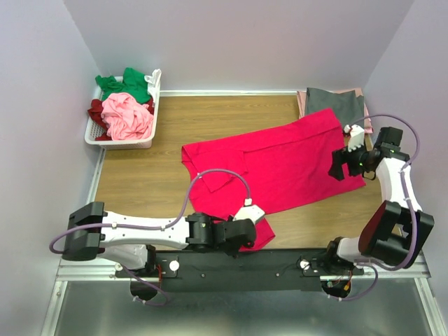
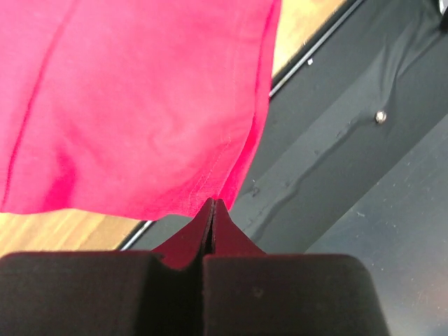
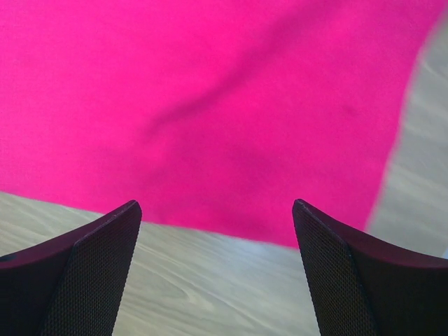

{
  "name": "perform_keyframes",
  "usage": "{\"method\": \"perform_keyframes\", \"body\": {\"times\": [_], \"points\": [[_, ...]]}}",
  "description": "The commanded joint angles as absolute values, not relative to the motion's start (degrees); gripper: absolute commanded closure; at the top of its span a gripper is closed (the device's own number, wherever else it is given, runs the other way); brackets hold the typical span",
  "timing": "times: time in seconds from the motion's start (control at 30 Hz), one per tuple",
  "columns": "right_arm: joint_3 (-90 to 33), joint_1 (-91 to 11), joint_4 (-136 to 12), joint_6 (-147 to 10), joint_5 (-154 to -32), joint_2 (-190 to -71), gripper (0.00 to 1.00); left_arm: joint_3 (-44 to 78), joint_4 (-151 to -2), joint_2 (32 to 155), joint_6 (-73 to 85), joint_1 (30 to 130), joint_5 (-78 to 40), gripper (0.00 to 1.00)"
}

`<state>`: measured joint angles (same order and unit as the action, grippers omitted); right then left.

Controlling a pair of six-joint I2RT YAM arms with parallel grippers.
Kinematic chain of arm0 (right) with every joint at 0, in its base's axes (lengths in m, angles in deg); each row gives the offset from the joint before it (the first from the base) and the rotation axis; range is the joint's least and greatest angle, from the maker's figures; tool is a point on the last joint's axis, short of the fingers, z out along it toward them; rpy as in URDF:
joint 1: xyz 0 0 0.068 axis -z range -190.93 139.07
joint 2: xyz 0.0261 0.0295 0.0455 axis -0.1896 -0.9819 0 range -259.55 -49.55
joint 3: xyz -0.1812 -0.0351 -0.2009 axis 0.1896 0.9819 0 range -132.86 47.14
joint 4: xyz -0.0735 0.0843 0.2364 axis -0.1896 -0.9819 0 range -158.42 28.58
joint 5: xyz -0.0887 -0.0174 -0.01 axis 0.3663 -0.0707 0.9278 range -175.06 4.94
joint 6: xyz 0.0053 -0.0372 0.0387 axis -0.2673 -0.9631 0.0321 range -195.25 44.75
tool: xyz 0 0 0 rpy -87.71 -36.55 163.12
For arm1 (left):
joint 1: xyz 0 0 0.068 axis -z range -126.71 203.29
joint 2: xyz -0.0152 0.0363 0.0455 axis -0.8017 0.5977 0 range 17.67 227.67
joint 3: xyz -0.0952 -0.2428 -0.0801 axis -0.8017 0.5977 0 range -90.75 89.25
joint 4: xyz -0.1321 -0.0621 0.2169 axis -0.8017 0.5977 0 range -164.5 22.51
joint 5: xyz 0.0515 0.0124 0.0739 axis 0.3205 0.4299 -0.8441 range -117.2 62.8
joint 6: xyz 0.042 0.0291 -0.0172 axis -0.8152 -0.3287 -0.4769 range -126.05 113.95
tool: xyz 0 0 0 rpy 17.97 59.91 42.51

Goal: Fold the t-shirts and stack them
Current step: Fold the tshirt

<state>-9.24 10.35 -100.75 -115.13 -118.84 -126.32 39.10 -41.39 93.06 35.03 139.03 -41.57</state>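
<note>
The crimson-pink t-shirt [image 1: 287,157] lies spread across the middle of the wooden table [image 1: 140,182], with one flap folded over near its left end. My left gripper [image 1: 246,234] is low at the table's front edge, shut on the shirt's near hem. In the left wrist view the closed fingertips [image 2: 213,207] pinch the hem of the shirt [image 2: 140,105] over the black base. My right gripper [image 1: 339,166] is open and empty over the shirt's right edge. In the right wrist view the shirt [image 3: 210,91] lies just ahead of the spread fingers [image 3: 105,245].
A white slatted basket [image 1: 94,136] at the back left holds green [image 1: 129,85], light pink [image 1: 127,115] and maroon [image 1: 96,112] tees. A folded grey tee [image 1: 336,103] lies on a dusty pink one [image 1: 302,101] at the back right. The black base rail [image 1: 280,262] runs along the front.
</note>
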Motion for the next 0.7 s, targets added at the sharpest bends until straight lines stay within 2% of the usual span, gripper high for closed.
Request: {"method": "perform_keyframes", "body": {"times": [0.0,0.07,0.2,0.4,0.67], "points": [[-13.1,15.9,-105.6,-118.2,-110.1,-130.4,0.08,41.4,-45.1,90.0,33.5,137.1,-42.4,1.00],[-15.1,18.0,-105.4,-117.8,-108.4,-132.4,0.11,42.0,-46.1,88.7,32.7,136.3,-41.8,1.00],[-18.1,21.8,-105.3,-116.0,-105.0,-140.0,0.22,42.8,-48.7,86.9,31.4,134.3,-40.1,1.00],[-17.9,23.4,-101.6,-113.1,-102.1,-144.5,0.32,42.7,-48.9,86.7,30.5,133.6,-38.9,1.00],[-18.0,24.7,-97.7,-112.9,-97.7,-147.5,0.37,42.6,-48.7,86.9,31.4,133.3,-39.1,1.00]]}}
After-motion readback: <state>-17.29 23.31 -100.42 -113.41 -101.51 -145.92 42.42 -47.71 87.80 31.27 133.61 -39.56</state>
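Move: The near right hem corner of the red t-shirt lies about 12 cm to the right of the open right hand, some 3 cm back and 11 cm below it. The grey folded shirt on the pile is roughly 24 cm straight ahead and 9 cm below. From the left hand, shut on the sleeve end, that hem corner is about 51 cm right, 24 cm ahead and 8 cm lower. Right hand sweeps about 13 cm right, 7 down, towards hem corner, fingers narrowing; left eases held sleeve forward. ##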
